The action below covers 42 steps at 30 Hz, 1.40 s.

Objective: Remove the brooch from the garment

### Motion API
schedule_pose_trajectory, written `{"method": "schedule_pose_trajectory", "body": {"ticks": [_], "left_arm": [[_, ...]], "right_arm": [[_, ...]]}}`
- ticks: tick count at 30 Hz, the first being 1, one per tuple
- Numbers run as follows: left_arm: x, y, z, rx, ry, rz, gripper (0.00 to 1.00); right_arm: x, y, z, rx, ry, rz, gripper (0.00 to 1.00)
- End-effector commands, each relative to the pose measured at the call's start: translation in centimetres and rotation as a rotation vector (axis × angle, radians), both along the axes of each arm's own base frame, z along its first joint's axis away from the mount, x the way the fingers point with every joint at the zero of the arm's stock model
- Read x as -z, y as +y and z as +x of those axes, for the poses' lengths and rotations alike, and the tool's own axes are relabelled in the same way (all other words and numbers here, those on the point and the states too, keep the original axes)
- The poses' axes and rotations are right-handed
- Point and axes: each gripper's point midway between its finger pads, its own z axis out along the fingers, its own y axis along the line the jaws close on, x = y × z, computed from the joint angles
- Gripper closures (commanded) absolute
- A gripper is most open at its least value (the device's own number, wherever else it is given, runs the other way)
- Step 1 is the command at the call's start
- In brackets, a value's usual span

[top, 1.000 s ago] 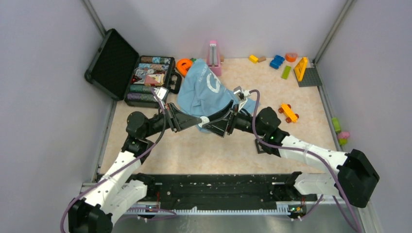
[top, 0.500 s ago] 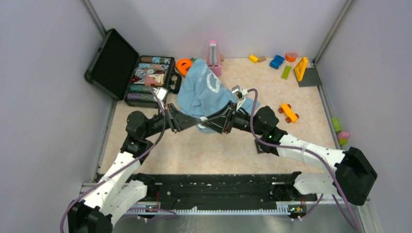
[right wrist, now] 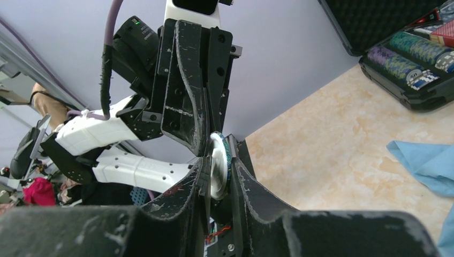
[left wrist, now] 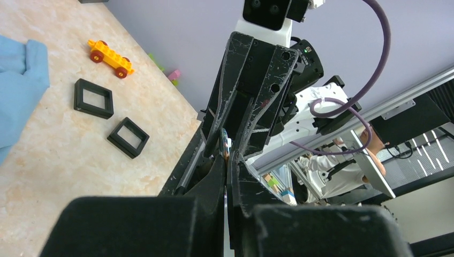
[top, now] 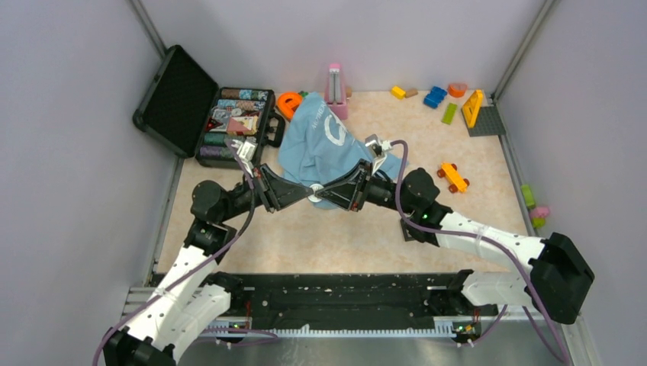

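The light blue T-shirt (top: 317, 141) lies crumpled at the back middle of the table. Its edge also shows in the left wrist view (left wrist: 19, 75) and the right wrist view (right wrist: 428, 163). The brooch (right wrist: 220, 163), a small round disc with a white back and a teal rim, is clear of the cloth, just above the shirt's near hem (top: 315, 191). My right gripper (right wrist: 218, 171) is part open around it, one finger to each side. My left gripper (left wrist: 225, 158) comes from the opposite side with its jaws shut. Its tips pinch the brooch's rim (left wrist: 225, 144).
An open black case of poker chips (top: 229, 122) stands at the back left. A pink metronome (top: 334, 88) and an orange toy (top: 288, 101) sit behind the shirt. A yellow toy car (top: 453, 177) and two black square frames (left wrist: 93, 98) lie on the right. Coloured bricks (top: 435, 97) sit at the back right.
The left arm's elbow and wrist have swung to the left and toward the front a little. Both grippers stay tip to tip at the brooch. The shirt has not moved.
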Motion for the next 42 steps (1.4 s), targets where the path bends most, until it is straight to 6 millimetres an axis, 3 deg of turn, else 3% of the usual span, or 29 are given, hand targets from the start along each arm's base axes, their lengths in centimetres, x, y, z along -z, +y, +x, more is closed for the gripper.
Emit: {"method": "schedule_pose_trajectory", "body": {"ticks": [1, 15, 21, 27, 33, 42], "left_arm": [[-3.4, 0.2, -2.1, 0.049, -0.167, -0.047, 1.0], [-3.5, -0.1, -2.4, 0.063, -0.197, -0.035, 1.0], [-2.9, -0.1, -1.8, 0.036, -0.17, -0.028, 1.0], [-2.9, -0.2, -2.0, 0.056, -0.171, -0.031, 1.0], [-2.7, -0.2, -2.2, 0.058, -0.19, -0.033, 1.0], [-2.8, -0.3, -2.3, 0.069, -0.193, -0.035, 1.0]], "right_arm": [[-1.1, 0.2, 0.4, 0.003, -0.022, 0.006, 0.8], [-0.2, 0.4, -1.8, -0.117, -0.08, -0.03, 0.73], [-0.3, -0.6, -3.8, -0.175, -0.176, 0.004, 0.53], [-0.5, -1.0, -3.3, -0.127, -0.161, 0.017, 0.59], [-2.0, -0.8, -2.9, -0.117, -0.139, 0.079, 0.59], [-2.7, -0.1, -2.8, -0.118, -0.152, 0.088, 0.59]]}}
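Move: The brooch is already off the garment, its middle about 1 cm right of the left hand point and 1 cm left of the right one, level with both. From the right hand, the garment's middle lies some 18 cm ahead, 3 cm to the right and 30 cm below. The nearer black frame is about 24 cm to the right, 1 cm back and 31 cm below. Right fingers open and come free of the brooch, drawing back about 3 cm; the left keeps its pinch. ##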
